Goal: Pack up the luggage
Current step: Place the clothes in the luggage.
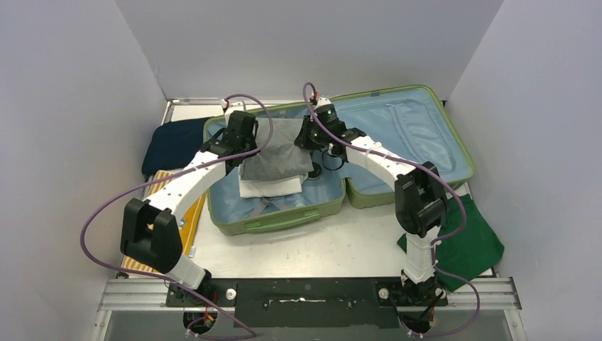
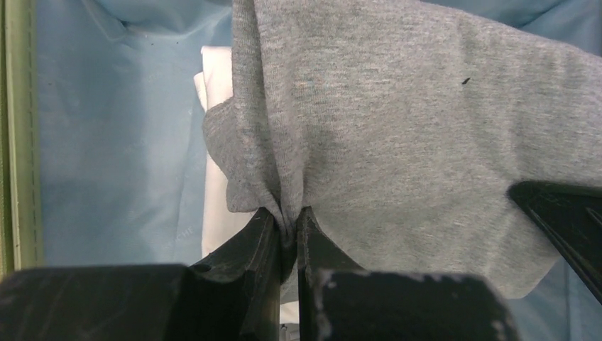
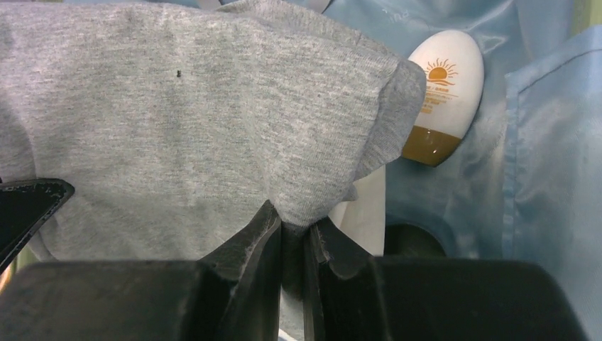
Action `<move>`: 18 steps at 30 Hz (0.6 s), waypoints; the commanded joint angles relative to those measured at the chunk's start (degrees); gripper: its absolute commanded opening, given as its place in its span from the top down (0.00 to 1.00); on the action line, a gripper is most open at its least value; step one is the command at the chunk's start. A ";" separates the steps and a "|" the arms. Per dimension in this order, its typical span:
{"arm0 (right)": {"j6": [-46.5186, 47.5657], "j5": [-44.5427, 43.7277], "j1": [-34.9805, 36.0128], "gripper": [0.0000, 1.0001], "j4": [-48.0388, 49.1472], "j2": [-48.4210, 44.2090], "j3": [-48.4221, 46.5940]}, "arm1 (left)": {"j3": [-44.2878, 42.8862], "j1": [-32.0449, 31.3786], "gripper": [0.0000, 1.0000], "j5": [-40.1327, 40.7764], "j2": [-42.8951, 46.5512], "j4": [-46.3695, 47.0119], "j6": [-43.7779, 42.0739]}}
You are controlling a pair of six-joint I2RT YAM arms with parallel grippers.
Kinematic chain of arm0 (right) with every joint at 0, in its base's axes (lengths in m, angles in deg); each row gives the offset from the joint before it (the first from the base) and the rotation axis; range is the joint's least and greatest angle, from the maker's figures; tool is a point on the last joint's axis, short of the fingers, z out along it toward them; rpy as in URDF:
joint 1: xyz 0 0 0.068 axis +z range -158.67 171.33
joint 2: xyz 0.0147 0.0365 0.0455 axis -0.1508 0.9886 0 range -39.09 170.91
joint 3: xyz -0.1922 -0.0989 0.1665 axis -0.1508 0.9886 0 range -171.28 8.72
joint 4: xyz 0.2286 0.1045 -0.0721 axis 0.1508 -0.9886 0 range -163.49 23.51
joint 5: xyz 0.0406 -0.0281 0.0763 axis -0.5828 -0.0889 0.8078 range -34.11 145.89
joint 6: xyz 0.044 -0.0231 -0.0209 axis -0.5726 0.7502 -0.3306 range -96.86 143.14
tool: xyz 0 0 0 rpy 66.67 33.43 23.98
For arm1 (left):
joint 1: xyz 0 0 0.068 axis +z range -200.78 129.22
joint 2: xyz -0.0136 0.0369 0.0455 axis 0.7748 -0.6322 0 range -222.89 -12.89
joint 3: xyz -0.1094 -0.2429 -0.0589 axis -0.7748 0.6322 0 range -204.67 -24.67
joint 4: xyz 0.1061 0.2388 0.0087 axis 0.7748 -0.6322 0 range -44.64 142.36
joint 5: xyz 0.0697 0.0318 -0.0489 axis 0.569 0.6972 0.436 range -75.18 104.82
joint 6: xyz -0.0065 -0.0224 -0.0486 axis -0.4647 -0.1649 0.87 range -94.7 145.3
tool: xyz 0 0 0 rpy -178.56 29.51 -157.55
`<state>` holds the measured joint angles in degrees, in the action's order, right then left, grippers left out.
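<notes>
The luggage [image 1: 419, 186], a light-green suitcase with blue lining, lies open across the middle of the table. A grey shirt [image 1: 278, 150] hangs stretched over its left half, above a folded white garment [image 1: 273, 187]. My left gripper [image 1: 246, 150] is shut on the grey shirt's left edge [image 2: 287, 213]. On the other side, my right gripper [image 1: 310, 142] is shut on its right corner [image 3: 298, 220]. A white sunscreen bottle [image 3: 441, 92] with a brown cap lies on the lining just right of the shirt.
A navy folded cloth [image 1: 174, 143] lies left of the suitcase at the back. A yellow striped item [image 1: 186, 213] sits under the left arm. A dark green cloth [image 1: 468, 241] lies at the right front. White walls close in both sides.
</notes>
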<state>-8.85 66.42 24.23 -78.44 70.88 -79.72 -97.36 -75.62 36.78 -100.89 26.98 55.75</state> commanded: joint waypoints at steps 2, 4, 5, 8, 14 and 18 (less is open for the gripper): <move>1.37 0.91 -1.06 1.00 2.06 3.74 -5.04 | 1.35 2.15 1.00 0.03 -3.04 4.66 1.77; 1.41 0.99 -1.09 1.00 2.01 4.53 -5.24 | 2.40 2.45 1.00 0.34 -3.92 4.20 2.61; 1.43 0.87 -1.12 1.00 1.97 4.81 -5.21 | 3.00 2.57 1.00 0.33 -4.10 4.31 2.75; 1.66 0.50 -1.19 1.00 1.16 5.61 -5.57 | 4.00 2.93 1.00 0.34 -4.80 4.44 3.02; 2.53 -1.70 -1.26 0.61 -2.36 5.73 -7.31 | 1.63 3.04 0.85 1.15 -6.11 0.91 2.87; 3.14 -4.54 -1.20 0.34 -5.27 4.16 -9.90 | 0.17 3.24 0.39 1.57 -4.36 -0.76 2.34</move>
<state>-7.16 66.11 23.54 -81.98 77.09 -85.30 -93.29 -73.20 36.84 -106.77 27.92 58.16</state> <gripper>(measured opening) 0.589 0.476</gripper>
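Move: Both hands hold the grey garment by its sides, over the white garment in the luggage. The white garment's middle lies about 4 cm back, 4 cm right and 9 cm below the left hand, and from the right hand some 5 cm back, 9 cm left and 7 cm below. The lotion bottle is about 2 cm ahead and 3 cm right of the right hand, the black jar 6 cm back and 5 cm right, both around 8 cm below. Both hands lower the grey garment onto the white one, left about 6.5 cm, right 4, then open, releasing it. ##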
